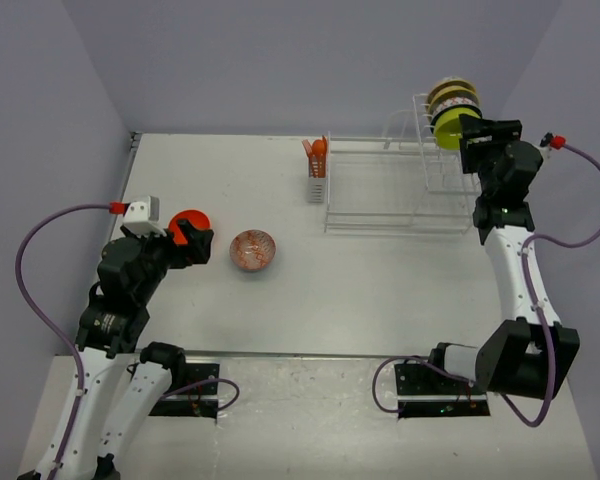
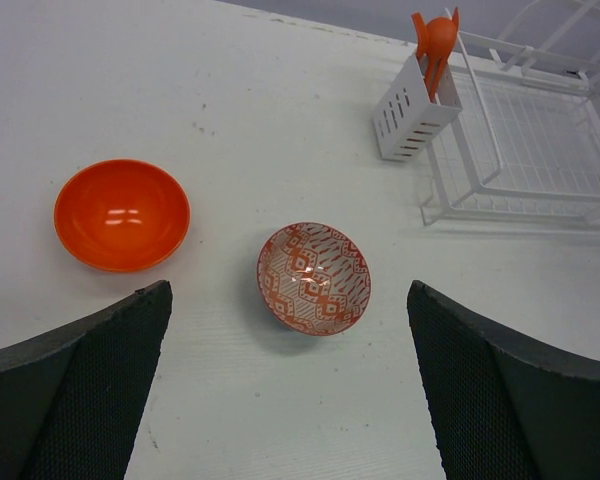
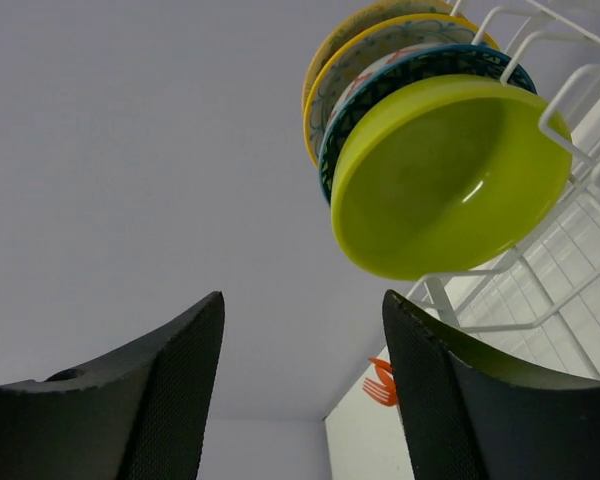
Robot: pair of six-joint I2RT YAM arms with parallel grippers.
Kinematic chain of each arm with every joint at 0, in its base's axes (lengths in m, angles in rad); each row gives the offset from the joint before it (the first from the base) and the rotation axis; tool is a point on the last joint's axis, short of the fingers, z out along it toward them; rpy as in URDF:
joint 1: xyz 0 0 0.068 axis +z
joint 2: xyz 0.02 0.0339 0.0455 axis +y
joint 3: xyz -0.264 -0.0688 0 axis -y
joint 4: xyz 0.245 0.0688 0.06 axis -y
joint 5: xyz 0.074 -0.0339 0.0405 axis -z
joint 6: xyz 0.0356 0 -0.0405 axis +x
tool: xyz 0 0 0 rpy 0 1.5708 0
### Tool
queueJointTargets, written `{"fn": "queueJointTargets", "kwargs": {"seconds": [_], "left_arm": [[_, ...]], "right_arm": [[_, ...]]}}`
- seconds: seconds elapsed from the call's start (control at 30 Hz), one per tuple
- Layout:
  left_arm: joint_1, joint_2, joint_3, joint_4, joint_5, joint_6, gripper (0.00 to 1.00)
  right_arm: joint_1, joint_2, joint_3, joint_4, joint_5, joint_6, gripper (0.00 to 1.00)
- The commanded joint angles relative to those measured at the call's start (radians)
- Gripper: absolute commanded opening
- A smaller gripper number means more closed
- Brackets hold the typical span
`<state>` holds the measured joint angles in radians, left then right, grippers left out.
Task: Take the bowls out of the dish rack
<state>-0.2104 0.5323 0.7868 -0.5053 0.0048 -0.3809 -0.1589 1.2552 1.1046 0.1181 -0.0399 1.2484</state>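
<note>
Several bowls stand on edge in the tall slotted end of the white dish rack (image 1: 380,190). The lime-green bowl (image 3: 450,175) is at the front, with a blue-rimmed bowl (image 3: 420,68) and a yellow-rimmed cream bowl (image 3: 365,45) behind it. My right gripper (image 3: 300,390) is open just below and in front of the green bowl (image 1: 448,130), with nothing between its fingers. On the table to the left sit a plain orange bowl (image 2: 122,215) and an orange-patterned bowl (image 2: 314,278). Above these two, my left gripper (image 2: 290,400) hangs open and empty.
A small white cutlery basket (image 2: 415,110) with orange utensils (image 2: 435,40) hangs on the rack's left end. The rack's low flat section (image 2: 530,150) holds nothing. Grey walls close in the table at the back and sides.
</note>
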Motion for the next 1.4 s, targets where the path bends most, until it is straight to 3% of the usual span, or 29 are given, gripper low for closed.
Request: {"fn": "queueJointTargets", "kwargs": {"seconds": [0.0,0.17,0.3,0.83,1.37], "left_arm": [[-0.004,-0.011,-0.012,0.021,0.020,0.014,1.00],[-0.004,-0.014,-0.012,0.022,0.023,0.014,1.00],[-0.004,-0.009,-0.012,0.022,0.023,0.014,1.00],[-0.004,-0.002,-0.014,0.024,0.032,0.017,1.00],[-0.004,0.001,-0.012,0.024,0.035,0.017,1.00]], "right_arm": [[-0.010,0.038,0.018,0.144,0.014,0.088,0.64],[-0.013,0.095,0.032,0.150,0.037,0.117,0.57],[-0.014,0.124,0.030,0.219,0.067,0.108,0.44],[-0.021,0.259,0.057,0.334,0.069,0.117,0.43],[-0.022,0.277,0.028,0.390,0.063,0.192,0.03]]}}
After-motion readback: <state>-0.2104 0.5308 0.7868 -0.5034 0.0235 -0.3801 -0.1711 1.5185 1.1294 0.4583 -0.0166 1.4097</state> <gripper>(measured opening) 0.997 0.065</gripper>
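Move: The green bowl, frontmost of the bowls racked on the dish rack's upper tier, has its middle about 8 cm ahead of the right hand, 2 cm to its right and 7 cm below. The teal-rimmed bowl stands some 3 cm beyond the green bowl, and the nearer yellow bowl roughly 7 cm beyond it, both about level with it sideways. From the idle left hand the green bowl lies around 28 cm ahead, 55 cm to the right and slightly higher. The green bowl's upper rim is what the right hand goes for: it reaches forward about 6.5 cm, drifting a little right and dipping, with the part-open fingers narrowing on the way. It eases to a stop with the rim between the pads, then rises about a centimetre as the fingers close nearly shut and pinch it, the wrist tipping slightly up and rolling a little. ##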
